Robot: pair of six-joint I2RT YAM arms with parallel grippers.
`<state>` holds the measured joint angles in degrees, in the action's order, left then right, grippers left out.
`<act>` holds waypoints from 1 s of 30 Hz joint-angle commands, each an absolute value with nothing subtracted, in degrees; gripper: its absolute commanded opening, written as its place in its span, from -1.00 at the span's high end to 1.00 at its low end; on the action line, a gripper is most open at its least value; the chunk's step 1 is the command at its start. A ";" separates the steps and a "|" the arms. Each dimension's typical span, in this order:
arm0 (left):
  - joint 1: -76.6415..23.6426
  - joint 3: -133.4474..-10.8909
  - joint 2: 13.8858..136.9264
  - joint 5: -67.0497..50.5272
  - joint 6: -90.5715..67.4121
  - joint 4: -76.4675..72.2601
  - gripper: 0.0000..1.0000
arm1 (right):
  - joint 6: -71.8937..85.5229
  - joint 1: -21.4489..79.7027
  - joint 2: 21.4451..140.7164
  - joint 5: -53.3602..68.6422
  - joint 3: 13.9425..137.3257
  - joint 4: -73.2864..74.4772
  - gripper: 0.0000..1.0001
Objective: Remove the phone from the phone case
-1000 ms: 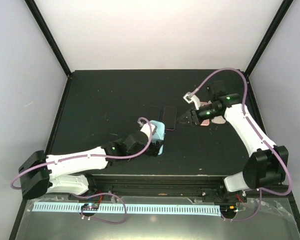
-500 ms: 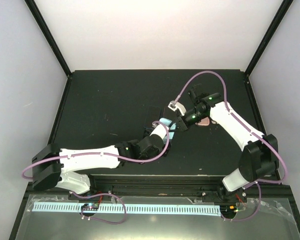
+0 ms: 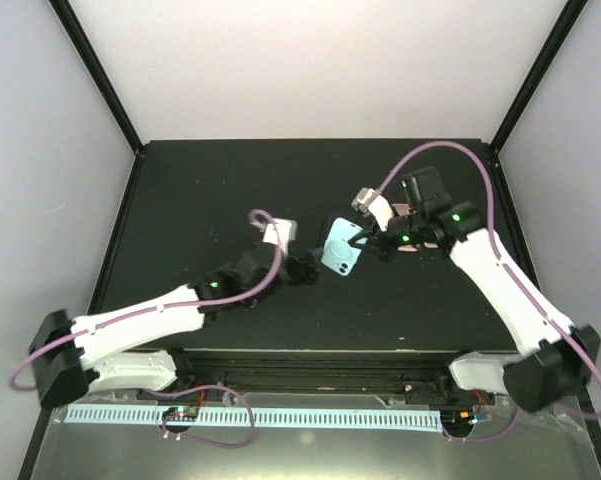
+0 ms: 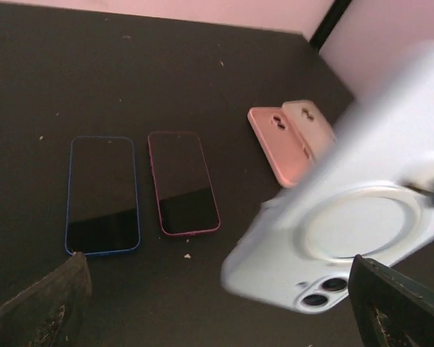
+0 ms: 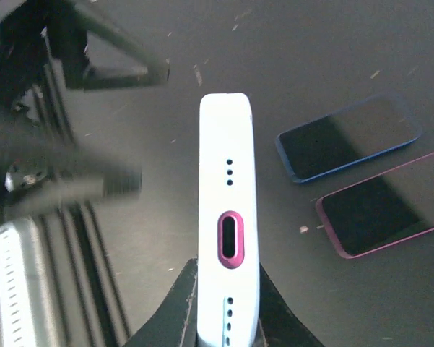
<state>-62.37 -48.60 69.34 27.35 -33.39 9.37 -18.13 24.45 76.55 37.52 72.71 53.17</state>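
Note:
The light blue phone case [image 3: 342,248] hangs above the table's middle, with my right gripper [image 3: 372,240] shut on it. In the right wrist view the phone case [image 5: 229,217] stands edge-on between the two fingers of my right gripper [image 5: 227,303]. The phone is still inside: its magenta edge [image 5: 230,240] shows through the port cut-out, and its lenses [image 4: 321,293] show at the case's back [image 4: 346,231]. My left gripper [image 3: 305,268] stands open just left of the case, apart from it, its fingers [image 4: 50,311] wide and nothing between them.
A blue-edged phone [image 4: 101,195] and a red-edged phone [image 4: 183,182] lie face up side by side on the black table [image 3: 200,200]. Two pink cases [image 4: 278,141] lie behind them to the right, under the right arm.
My right gripper has shut on the blue case and carries it alone. My left gripper has opened, let go of the case and drawn back to the left.

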 commanded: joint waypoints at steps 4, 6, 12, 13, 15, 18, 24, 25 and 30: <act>-47.79 -36.80 57.20 -1.98 -51.65 -1.72 -0.88 | -39.25 25.79 58.26 27.02 60.31 35.72 0.98; -45.54 -36.03 57.45 -7.46 -56.57 -3.01 -0.82 | -45.51 27.93 53.64 22.28 55.46 30.90 0.98; -40.75 -35.73 64.90 -20.92 -71.05 -14.07 -0.67 | -58.89 34.29 51.18 7.14 53.81 26.63 0.98; -40.48 -36.39 66.92 -23.47 -72.38 -16.44 -0.65 | -61.11 35.34 50.94 4.96 53.57 25.80 0.98; -40.36 -38.48 70.55 -26.02 -74.80 -19.57 -0.64 | -64.50 36.81 51.05 1.35 53.58 24.65 0.98; -40.31 -41.70 75.92 -28.24 -78.17 -23.13 -0.57 | -69.29 39.16 51.04 -2.62 52.79 22.79 0.98; -40.21 -46.67 80.86 -27.27 -81.81 -27.80 -0.54 | -78.46 43.79 51.24 -9.09 51.38 21.39 0.98; -40.19 -47.29 81.42 -26.23 -81.88 -28.27 -0.54 | -79.46 44.59 50.99 -9.27 51.15 21.84 0.98; -39.78 -50.01 84.93 -23.73 -83.36 -33.16 -0.55 | -83.11 47.02 49.93 -10.78 49.69 21.49 0.98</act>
<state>-40.18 -44.82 82.35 -25.47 -79.70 -23.70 -77.54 44.40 51.33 -9.21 50.81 24.67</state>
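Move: The phone in the light blue case is in my right fingers, its middle some 4 cm left, 2 cm back and 2 cm below them. From my empty left hand it lies about 6 cm right and 3 cm ahead, roughly level. On the table, 20 cm beneath, the magenta-edged phone is some 14 cm ahead and 7 cm right of my left hand, the blue-edged phone 14 cm ahead and 3 cm left. With my right fingers still clamped on the cased phone, I turn that wrist nearly 90 degrees, from fingers pointing left and down to forward-left, dipping back 3 cm and returning while rising about 4 cm. My left hand swings first left, then right and forward towards the phone's button edge, rolling its left side down some 50 degrees until its fingers point right, part closed and not gripping. ##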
